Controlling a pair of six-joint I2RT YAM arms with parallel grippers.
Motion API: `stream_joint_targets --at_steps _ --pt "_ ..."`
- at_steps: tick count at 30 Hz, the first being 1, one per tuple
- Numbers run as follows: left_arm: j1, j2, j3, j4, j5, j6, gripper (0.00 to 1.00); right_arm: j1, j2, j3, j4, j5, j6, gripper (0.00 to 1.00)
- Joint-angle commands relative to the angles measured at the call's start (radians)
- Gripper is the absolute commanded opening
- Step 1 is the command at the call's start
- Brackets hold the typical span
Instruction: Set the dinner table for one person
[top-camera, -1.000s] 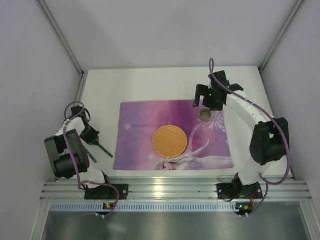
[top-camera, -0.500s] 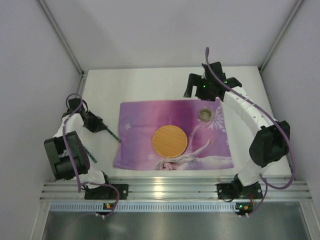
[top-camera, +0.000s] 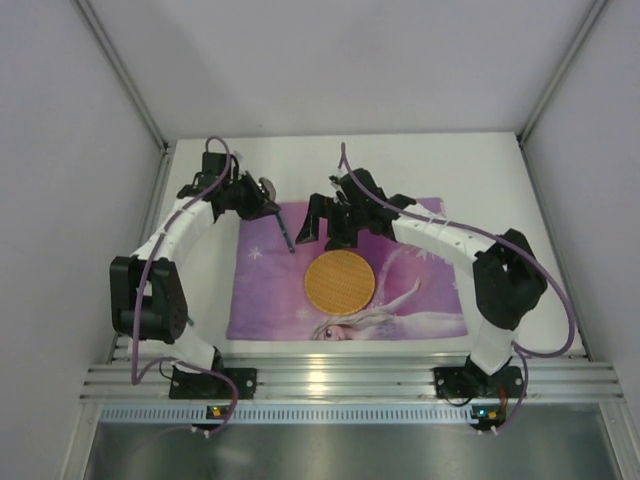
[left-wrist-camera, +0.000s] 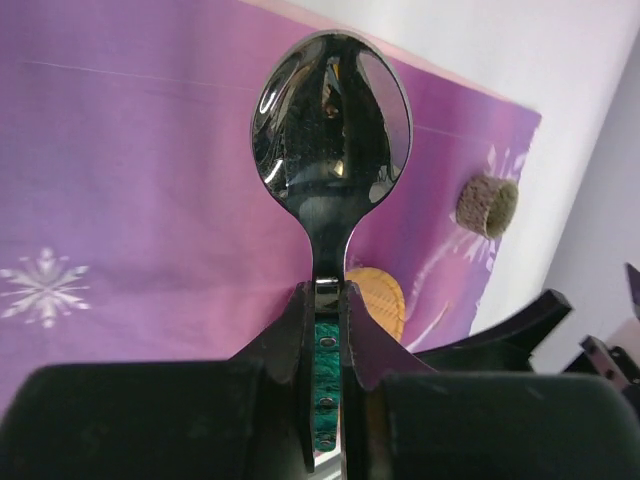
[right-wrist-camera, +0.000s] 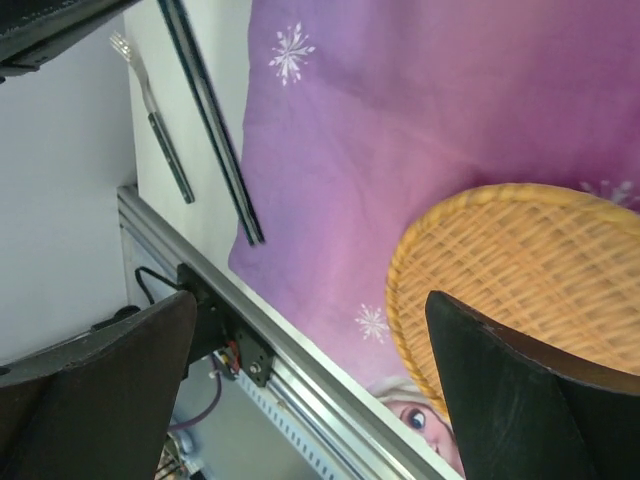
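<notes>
The dinner table (top-camera: 470, 165) is a white tabletop with a purple placemat (top-camera: 270, 290) on it. A round woven plate (top-camera: 339, 281) lies at the mat's middle. My left gripper (top-camera: 265, 195) hovers over the mat's back left corner, shut on a spoon (left-wrist-camera: 330, 120). Its green handle sits between the fingers (left-wrist-camera: 290, 330) and its shiny bowl points away from the wrist. The handle's dark end (top-camera: 286, 235) hangs over the mat. My right gripper (top-camera: 322, 228) is open and holds nothing, above the mat just behind and left of the plate (right-wrist-camera: 520, 270).
A small brown cork-like cup (left-wrist-camera: 487, 205) stands on the mat's back right part. A fork (right-wrist-camera: 160, 130) lies on the white top left of the mat. A metal rail (top-camera: 350, 380) runs along the near edge, and grey walls close in the sides.
My left arm has swung from the table's left side up to the mat's back left corner, carrying the spoon. My right arm has moved left from the cup to above the mat's middle.
</notes>
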Motion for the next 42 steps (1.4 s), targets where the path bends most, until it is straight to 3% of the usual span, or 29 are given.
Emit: stream_joint_targets --at_steps 1,5,14,17,18,19,22,23,25,26,33,42 --pt "-0.049 0.014 0.056 0.030 0.018 -0.039 0.00 0.032 0.019 0.032 0.127 -0.069 0.045 0.97" --pt "-0.108 0.019 0.084 0.028 0.012 -0.042 0.00 0.042 0.038 0.032 0.135 -0.075 0.040 0.92" --pt "-0.155 -0.013 0.062 0.077 0.049 -0.060 0.00 0.045 0.084 0.022 0.169 -0.104 0.037 0.50" --pt "-0.157 -0.026 0.041 0.104 0.064 -0.062 0.00 0.045 0.085 0.015 0.172 -0.097 0.031 0.21" --pt "-0.157 -0.024 0.038 0.105 0.069 -0.062 0.00 0.045 0.084 0.013 0.170 -0.094 0.031 0.07" --pt "-0.158 -0.024 0.035 0.107 0.071 -0.062 0.00 0.044 0.081 0.012 0.172 -0.092 0.029 0.01" --pt "-0.158 -0.027 0.029 0.111 0.094 -0.043 0.00 0.035 0.055 -0.011 0.172 -0.078 0.031 0.00" --pt "-0.158 -0.027 0.027 0.110 0.100 -0.036 0.25 0.030 0.046 -0.031 0.170 -0.071 0.031 0.00" --pt "-0.158 -0.027 0.027 0.084 0.098 -0.013 0.51 0.006 0.004 -0.060 0.170 -0.066 0.032 0.00" --pt "-0.157 -0.030 0.024 0.075 0.097 -0.002 0.98 -0.008 -0.014 -0.103 0.170 -0.062 0.032 0.00" --pt "-0.123 -0.099 -0.053 -0.008 0.019 0.087 0.99 -0.158 -0.290 -0.391 0.138 -0.039 0.000 0.00" --pt "0.075 -0.175 -0.163 -0.149 -0.097 0.205 0.99 -0.271 -0.557 -0.697 0.048 -0.006 -0.028 0.00"
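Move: The spoon is already in the left fingers, its handle trailing back; the open right hand waits about 10 cm back and 12 cm to the right of the left hand, level with it. From the right hand, the spoon handle is some 9 cm left, 4 cm ahead, roughly level; the round woven plate is 4 cm back, 5 cm right, 15 cm below; the small cup is 8 cm ahead, 22 cm right, 13 cm below. Left brings the spoon 7 cm rightward, right pinches its handle, left releases, right carries it 19 cm rightward. ##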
